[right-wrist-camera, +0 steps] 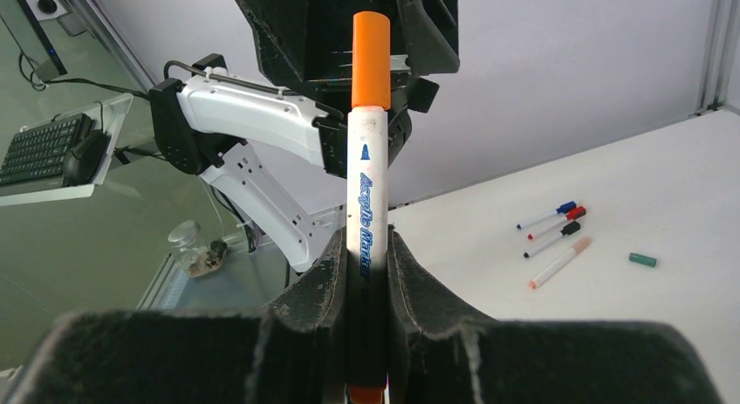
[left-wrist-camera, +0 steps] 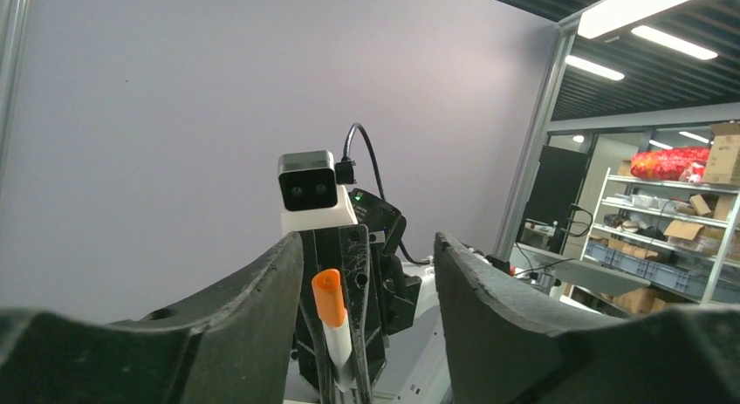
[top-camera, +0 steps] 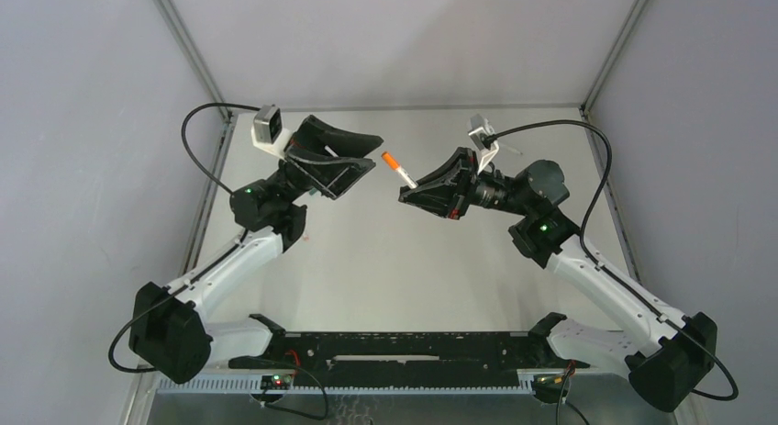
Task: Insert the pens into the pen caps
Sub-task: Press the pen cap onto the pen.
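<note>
My right gripper (right-wrist-camera: pixel 365 247) is shut on a white-barrelled pen (right-wrist-camera: pixel 365 195) that wears an orange cap (right-wrist-camera: pixel 371 59) and sticks out past its fingers. From above, the pen (top-camera: pixel 404 174) points up-left, its orange cap (top-camera: pixel 390 158) just in front of my left gripper (top-camera: pixel 371 155). That left gripper (left-wrist-camera: pixel 366 247) is open and holds nothing, and it faces the orange cap (left-wrist-camera: pixel 329 297). On the table lie blue (right-wrist-camera: pixel 545 216), red (right-wrist-camera: pixel 558 222), black (right-wrist-camera: pixel 552 239) and pinkish (right-wrist-camera: pixel 558 263) pens with caps on, and a loose green cap (right-wrist-camera: pixel 643 259).
Both arms are raised above the white table (top-camera: pixel 404 269), inside grey walls with metal corner posts (top-camera: pixel 188 44). Past the table's edge, the right wrist view shows a glass jar (right-wrist-camera: pixel 194 247) and a keyboard (right-wrist-camera: pixel 48 147). Shelves with boxes (left-wrist-camera: pixel 672 221) stand beyond the enclosure.
</note>
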Motion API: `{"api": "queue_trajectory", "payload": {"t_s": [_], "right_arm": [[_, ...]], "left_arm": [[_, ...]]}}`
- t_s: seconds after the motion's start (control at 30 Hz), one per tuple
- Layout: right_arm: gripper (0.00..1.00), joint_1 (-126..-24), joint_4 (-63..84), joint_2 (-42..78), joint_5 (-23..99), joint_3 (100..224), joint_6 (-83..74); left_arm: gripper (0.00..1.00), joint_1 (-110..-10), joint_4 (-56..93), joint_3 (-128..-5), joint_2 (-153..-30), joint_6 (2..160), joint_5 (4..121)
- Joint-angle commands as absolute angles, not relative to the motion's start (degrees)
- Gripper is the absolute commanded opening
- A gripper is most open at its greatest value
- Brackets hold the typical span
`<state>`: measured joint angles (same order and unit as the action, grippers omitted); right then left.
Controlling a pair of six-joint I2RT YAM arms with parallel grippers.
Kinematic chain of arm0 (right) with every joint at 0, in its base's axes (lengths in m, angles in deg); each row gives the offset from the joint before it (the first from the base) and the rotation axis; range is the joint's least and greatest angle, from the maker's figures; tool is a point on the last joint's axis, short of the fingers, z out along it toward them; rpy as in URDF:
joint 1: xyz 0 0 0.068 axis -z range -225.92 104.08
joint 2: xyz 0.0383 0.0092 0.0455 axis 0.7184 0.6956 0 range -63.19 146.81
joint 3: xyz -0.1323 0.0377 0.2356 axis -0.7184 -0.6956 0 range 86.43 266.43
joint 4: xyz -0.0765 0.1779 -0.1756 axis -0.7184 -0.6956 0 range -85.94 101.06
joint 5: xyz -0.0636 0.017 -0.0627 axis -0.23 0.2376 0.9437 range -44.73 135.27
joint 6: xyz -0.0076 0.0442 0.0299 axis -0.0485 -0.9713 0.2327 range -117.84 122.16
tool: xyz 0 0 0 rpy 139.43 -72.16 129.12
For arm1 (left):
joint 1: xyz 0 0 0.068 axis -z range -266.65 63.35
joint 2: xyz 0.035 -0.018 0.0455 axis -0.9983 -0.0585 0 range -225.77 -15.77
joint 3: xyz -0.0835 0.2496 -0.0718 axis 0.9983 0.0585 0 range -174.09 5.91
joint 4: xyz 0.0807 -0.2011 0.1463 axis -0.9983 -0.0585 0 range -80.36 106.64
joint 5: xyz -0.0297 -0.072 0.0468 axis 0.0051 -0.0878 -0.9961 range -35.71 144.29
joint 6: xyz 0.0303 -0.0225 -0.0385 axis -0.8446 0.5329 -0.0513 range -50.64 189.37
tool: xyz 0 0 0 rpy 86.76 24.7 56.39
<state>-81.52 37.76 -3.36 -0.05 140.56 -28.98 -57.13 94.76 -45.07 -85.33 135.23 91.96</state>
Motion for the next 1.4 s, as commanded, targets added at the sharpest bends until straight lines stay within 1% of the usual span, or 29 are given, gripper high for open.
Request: {"api": "queue_trajectory", "payload": {"t_s": [0.0, 0.07, 0.37, 0.47, 0.7, 0.77, 0.9, 1.1, 1.23, 1.37], "right_arm": [[0.0, -81.17, 40.4, -2.82, 0.45, 141.26, -30.54], [0.0, -81.17, 40.42, -2.72, 0.47, 141.36, -30.63], [0.0, -81.26, 40.67, -2.55, 0.54, 141.54, -30.96], [0.0, -81.17, 40.55, -2.55, 0.71, 141.5, -30.9], [0.0, -81.17, 40.92, -2.46, 0.98, 141.53, -31.23], [0.0, -81.15, 40.98, -2.55, 0.98, 141.54, -31.41], [0.0, -81.15, 41.08, -2.63, 0.94, 141.51, -31.68], [0.0, -81.17, 42.1, -2.81, -0.67, 141.5, -32.41], [0.0, -81.25, 43.45, -3.01, -2.69, 141.87, -34.06], [0.0, -81.03, 44.61, -2.79, -3.16, 143.03, -37.51]], "left_arm": [[0.58, -56.55, 97.71, -48.87, -86.52, 136.04, 93.34], [0.55, -56.42, 97.62, -49.12, -86.92, 136.41, 93.58], [0.49, -56.07, 97.62, -49.46, -88.18, 136.47, 94.34], [0.44, -55.89, 97.57, -49.49, -88.51, 136.48, 94.66], [0.4, -55.06, 97.64, -49.57, -89.15, 136.25, 95.72], [0.36, -55.01, 97.58, -49.47, -89.3, 136.12, 96.08], [0.22, -54.92, 97.61, -49.42, -89.59, 136.07, 96.92], [0.06, -54.92, 97.82, -50.47, -90.56, 135.79, 100.61], [0.0, -54.92, 99.08, -52.58, -92.59, 137.84, 107.09], [0.0, -54.87, 99.98, -54.95, -94.21, 141.09, 111.11]]}}
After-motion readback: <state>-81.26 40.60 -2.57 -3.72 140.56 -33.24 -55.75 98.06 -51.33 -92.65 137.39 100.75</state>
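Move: The orange cap, already sitting on the white barrel held in the right hand, is about 3 cm to the left hand's right, 1 cm ahead of it and 3 cm lower. The barrel's middle lies some 5 cm to the left hand's right, 1 cm back and 6 cm below. Counted from the right hand, the cap is roughly 3 cm ahead, 4 cm left and 6 cm up. The orange cap gets pinched between the left fingertips, which begin half open and close on it as the left hand eases right and down, about 2 cm each, and slightly forward. With the cap gripped, the left hand goes on right, backs about 1 cm and rises a little, wrist tilting and turning clockwise under 10 degrees. The right hand keeps its grip on the barrel, near still until it drifts back 1 cm too. ##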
